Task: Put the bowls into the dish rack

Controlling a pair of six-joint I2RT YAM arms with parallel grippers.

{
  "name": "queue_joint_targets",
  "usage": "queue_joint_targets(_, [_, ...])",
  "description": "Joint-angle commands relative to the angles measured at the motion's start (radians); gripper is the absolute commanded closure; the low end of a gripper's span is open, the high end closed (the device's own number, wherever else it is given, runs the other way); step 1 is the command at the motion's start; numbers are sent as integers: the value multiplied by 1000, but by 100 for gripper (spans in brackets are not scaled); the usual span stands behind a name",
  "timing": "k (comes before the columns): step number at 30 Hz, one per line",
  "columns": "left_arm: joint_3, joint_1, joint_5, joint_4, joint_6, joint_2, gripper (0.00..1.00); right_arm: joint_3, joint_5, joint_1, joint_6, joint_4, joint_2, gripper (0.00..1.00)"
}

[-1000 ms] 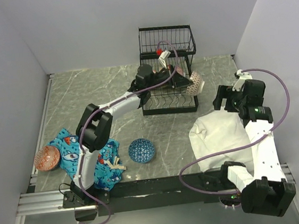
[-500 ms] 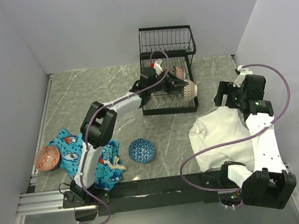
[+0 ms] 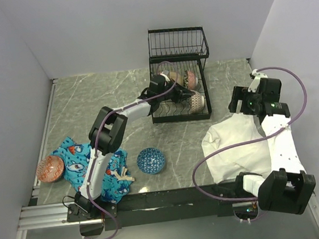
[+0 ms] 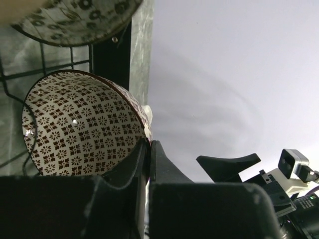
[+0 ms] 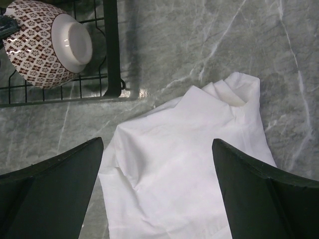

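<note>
The black wire dish rack stands at the back of the table. My left gripper reaches into its lower tier, shut on the rim of a brown-and-white patterned bowl tipped on its side among the wires. In the left wrist view the gripper pinches that bowl's rim, one finger inside, one outside. A second patterned bowl sits behind it in the rack. A blue bowl and an orange bowl lie on the table. My right gripper hangs open over a white cloth.
A blue printed cloth lies at front left, between the orange and blue bowls. The white cloth covers the front right. The rack's frame borders the held bowl in the right wrist view. Grey walls enclose the table.
My left gripper has carried the patterned bowl from past the rack's right edge down into the lower tier. The right arm stayed nearly in place, still open.
</note>
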Motion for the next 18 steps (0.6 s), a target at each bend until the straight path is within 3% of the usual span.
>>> queue_joint_targets(1, [33, 17, 6, 61, -2, 4, 99, 74, -5, -6, -14, 30, 27, 2])
queue_joint_targets(3, [24, 25, 16, 56, 6, 3, 95, 82, -5, -6, -16, 33, 36, 2])
queue_joint_targets(10, [12, 36, 56, 101, 78, -23, 67, 108, -19, -6, -14, 36, 73, 2])
queue_joint_targets(13, [10, 36, 70, 129, 126, -43, 61, 117, -28, -6, -19, 35, 84, 2])
queue_joint_targets(18, [2, 30, 87, 90, 230, -103, 59, 106, -46, -6, -27, 39, 73, 2])
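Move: The left fingers are nearly shut on the upper rim of the brown-patterned bowl, whose middle is about 3 cm back, 3 cm right and 4 cm below that hand. The floral bowl lies about 6 cm ahead, 1 cm right and 5 cm below; the beige bowl is some 7 cm ahead, 5 cm left and 5 cm down. From the empty right hand the patterned bowl is roughly 9 cm ahead, 18 cm left and 8 cm below. Letting go of the patterned bowl's rim, the left fingers part to not quite half open, one pad inside the bowl and the other outside. As this begins, the left hand eases left and forward by about 1 cm each way, sinking slightly, then all but stays there. The right hand, wide open and empty, drifts about 2 cm forward. ##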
